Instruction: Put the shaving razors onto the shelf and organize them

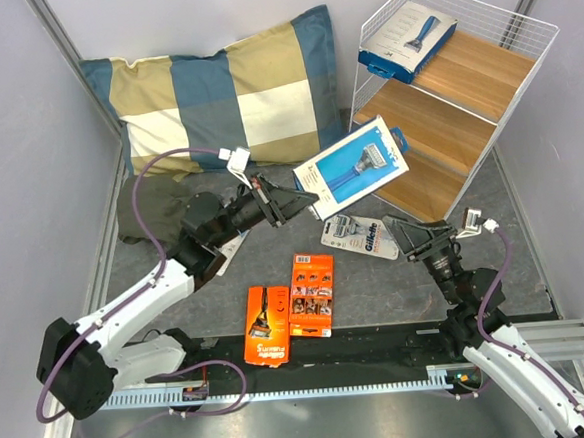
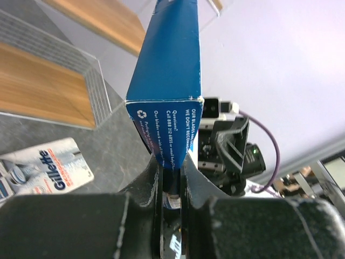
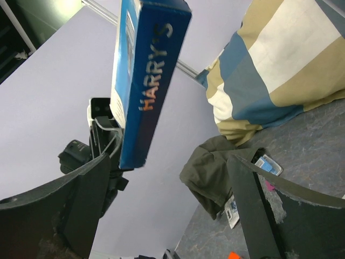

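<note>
My left gripper (image 1: pixel 301 200) is shut on the bottom edge of a blue razor box (image 1: pixel 354 167) and holds it in the air between the pillow and the shelf (image 1: pixel 464 97). In the left wrist view the box (image 2: pixel 167 70) stands edge-on, pinched between the fingers of that gripper (image 2: pixel 171 167). A second blue box (image 1: pixel 408 38) lies on the shelf's top board. A grey Gillette blister pack (image 1: pixel 360 236) and two orange cards (image 1: pixel 312 295) (image 1: pixel 265 326) lie on the mat. My right gripper (image 1: pixel 402 239) is open beside the blister pack, holding nothing; its view shows the held box (image 3: pixel 151 81) beyond its spread gripper (image 3: pixel 167 189).
A blue-and-tan checked pillow (image 1: pixel 228 88) leans at the back. A dark cloth (image 1: pixel 156 208) lies under the left arm, with a small pack (image 3: pixel 268 164) poking out from its edge. Grey walls close in on both sides. The lower shelf boards (image 2: pixel 38 86) are bare.
</note>
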`<state>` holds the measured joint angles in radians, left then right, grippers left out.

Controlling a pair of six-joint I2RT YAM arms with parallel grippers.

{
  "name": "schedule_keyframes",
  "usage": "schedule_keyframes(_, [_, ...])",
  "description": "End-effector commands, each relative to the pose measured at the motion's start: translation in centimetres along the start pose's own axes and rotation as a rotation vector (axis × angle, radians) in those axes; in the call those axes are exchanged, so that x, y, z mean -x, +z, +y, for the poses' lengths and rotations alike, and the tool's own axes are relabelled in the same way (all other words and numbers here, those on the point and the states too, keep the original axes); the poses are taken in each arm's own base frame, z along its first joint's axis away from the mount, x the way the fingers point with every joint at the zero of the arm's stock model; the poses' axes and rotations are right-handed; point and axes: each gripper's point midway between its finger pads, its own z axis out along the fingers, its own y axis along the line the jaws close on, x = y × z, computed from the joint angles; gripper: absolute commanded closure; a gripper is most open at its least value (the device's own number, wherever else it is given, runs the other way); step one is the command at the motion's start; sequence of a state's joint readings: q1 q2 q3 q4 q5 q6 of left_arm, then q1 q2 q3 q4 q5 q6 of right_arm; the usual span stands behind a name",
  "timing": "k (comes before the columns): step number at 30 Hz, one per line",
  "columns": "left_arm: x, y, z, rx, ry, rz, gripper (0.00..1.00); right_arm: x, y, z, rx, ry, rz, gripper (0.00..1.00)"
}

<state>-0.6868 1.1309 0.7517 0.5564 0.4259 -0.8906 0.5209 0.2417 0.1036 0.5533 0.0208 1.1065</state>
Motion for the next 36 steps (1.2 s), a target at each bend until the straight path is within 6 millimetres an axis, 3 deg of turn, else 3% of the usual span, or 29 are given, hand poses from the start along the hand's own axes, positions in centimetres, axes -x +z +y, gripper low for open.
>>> schedule_keyframes(1, [4.8, -0.5, -2.2, 0.047, 0.081, -0.146, 0.98, 0.1, 0.1, 1.9, 0.053, -0.012, 0.024, 0.02])
schedule_keyframes(13, [9.0, -1.4, -6.3, 0.032, 0.078, -0.242, 0.98, -1.3, 0.4, 0.5, -0.009, -0.019, 0.096, 0.02])
schedule_keyframes(20, [10.1, 1.3, -7.9, -0.029, 0.065, -0.197, 0.98, -1.7, 0.4, -0.4, -0.038, -0.026, 0.109, 0.02])
schedule_keyframes(30, [12.8, 4.8, -12.8, -0.181, 0.033, -0.213, 0.98, -2.5, 0.1, -2.0, -0.082, -0.039, 0.137, 0.02])
schedule_keyframes(33, [13.2, 6.2, -14.1, -0.220, 0.026, -0.219, 0.98, -2.9, -0.1, -2.8, -0.096, -0.041, 0.146, 0.02])
schedule_keyframes(34, [12.8, 7.3, -13.6, -0.214, 0.016, -0.210, 0.98, -3.0, -0.1, -2.9, -0.100, -0.042, 0.148, 0.02])
schedule_keyframes(36, [13.0, 8.1, -15.1, -0.250, 0.008, -0.214, 0.98, -3.4, -0.3, -3.5, -0.112, -0.042, 0.158, 0.02])
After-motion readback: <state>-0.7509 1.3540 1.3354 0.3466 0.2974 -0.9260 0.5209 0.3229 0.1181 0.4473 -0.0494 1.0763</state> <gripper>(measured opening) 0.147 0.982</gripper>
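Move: Some 32 cm ahead of the left hand and 35 cm to its right, a few centimetres above its height, is the free part of the top shelf; the left hand already holds the blue Harry's box by one end. The first razor box on that shelf stands about 36 cm ahead and 24 cm right; the Gillette pack lies about 22 cm ahead, 13 cm right, 37 cm below. From the right hand the free part is about 35 cm ahead, 19 cm right, 7 cm higher. Lifting the gripped blue box about 14 cm, the left hand works forward to the top shelf, drifting some 3 cm left before swinging back about 6 cm right; its wrist turns counter-clockwise some 10 degrees, then partly back. Empty and open, the right hand sinks 4 cm, edging left and tipping down, towards the Gillette pack. ##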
